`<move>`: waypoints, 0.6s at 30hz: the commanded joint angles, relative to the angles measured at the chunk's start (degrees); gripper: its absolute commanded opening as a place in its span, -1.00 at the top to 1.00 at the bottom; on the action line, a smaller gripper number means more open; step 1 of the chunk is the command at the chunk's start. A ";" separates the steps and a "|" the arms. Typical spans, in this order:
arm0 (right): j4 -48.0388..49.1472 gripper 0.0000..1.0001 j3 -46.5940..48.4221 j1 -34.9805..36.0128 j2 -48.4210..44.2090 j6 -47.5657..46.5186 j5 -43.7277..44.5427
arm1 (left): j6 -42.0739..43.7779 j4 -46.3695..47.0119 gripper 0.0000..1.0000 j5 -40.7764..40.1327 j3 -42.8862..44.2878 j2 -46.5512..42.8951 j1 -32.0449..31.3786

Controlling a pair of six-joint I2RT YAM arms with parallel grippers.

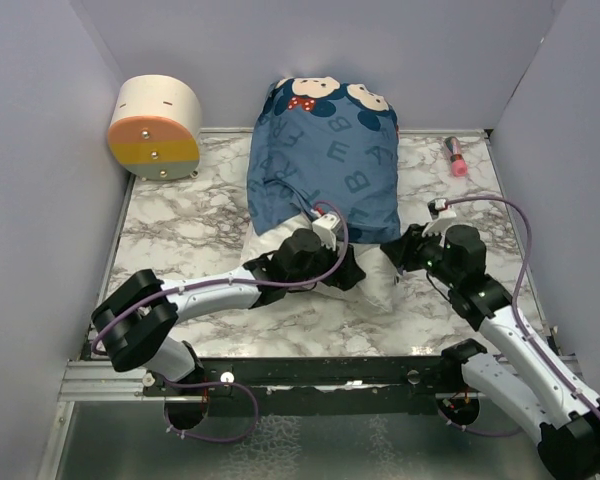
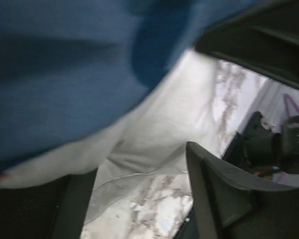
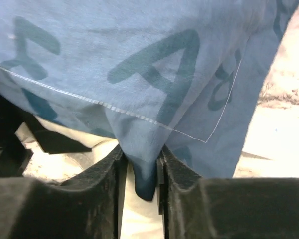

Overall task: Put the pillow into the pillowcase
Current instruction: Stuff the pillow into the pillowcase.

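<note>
The dark blue pillowcase, printed with letters and mouse faces, lies mid-table and bulges over the white pillow. The pillow's near end sticks out of the case's opening. My left gripper sits at that near end under the case's edge. In the left wrist view it is open, with white pillow fabric and marble between its wide-apart fingers. My right gripper is at the case's near right corner. Its fingers pinch a hanging fold of the pillowcase hem.
A cream cylinder with orange and yellow bands lies at the back left of the marble table. A small pink object rests at the back right. Grey walls close in three sides.
</note>
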 commanded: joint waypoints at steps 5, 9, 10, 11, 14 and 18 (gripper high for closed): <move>3.30 0.50 -1.80 -0.05 -4.86 0.54 -2.83 | -1.06 2.52 0.27 -10.66 2.77 3.30 6.50; 4.76 0.89 -3.02 -0.07 -3.67 -0.05 -4.77 | 0.72 3.92 0.41 -9.69 4.39 3.49 7.10; 4.92 0.96 -3.11 -0.07 -3.41 -0.35 -5.80 | 1.41 5.06 0.47 -9.13 4.50 3.44 7.29; 5.09 0.98 -3.16 -0.06 -3.34 -0.71 -6.94 | 2.09 6.19 0.54 -8.72 4.59 3.43 7.44; 5.80 0.99 -3.47 -0.07 -4.65 -1.50 -12.06 | 4.85 11.28 0.67 -7.07 4.25 3.52 8.09; 5.49 0.99 -3.34 -0.06 -7.52 -1.50 -21.01 | 8.29 18.65 0.72 -6.09 3.80 3.50 9.09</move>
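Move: The open hem of the pillowcase lies about 6 cm ahead of the left hand, roughly level with it; the pillow's uncovered end bulges about 3 cm to this hand's right and some 4 cm below. The right hand has the pillowcase's near right corner between its half-shut fingers, and from there the pillow's uncovered end lies about 6 cm to its left, 6 cm back and 4 cm below. Left hand pushes about 6 cm forward to the pillowcase hem, fingers closing; right fingers tighten on the held corner. ##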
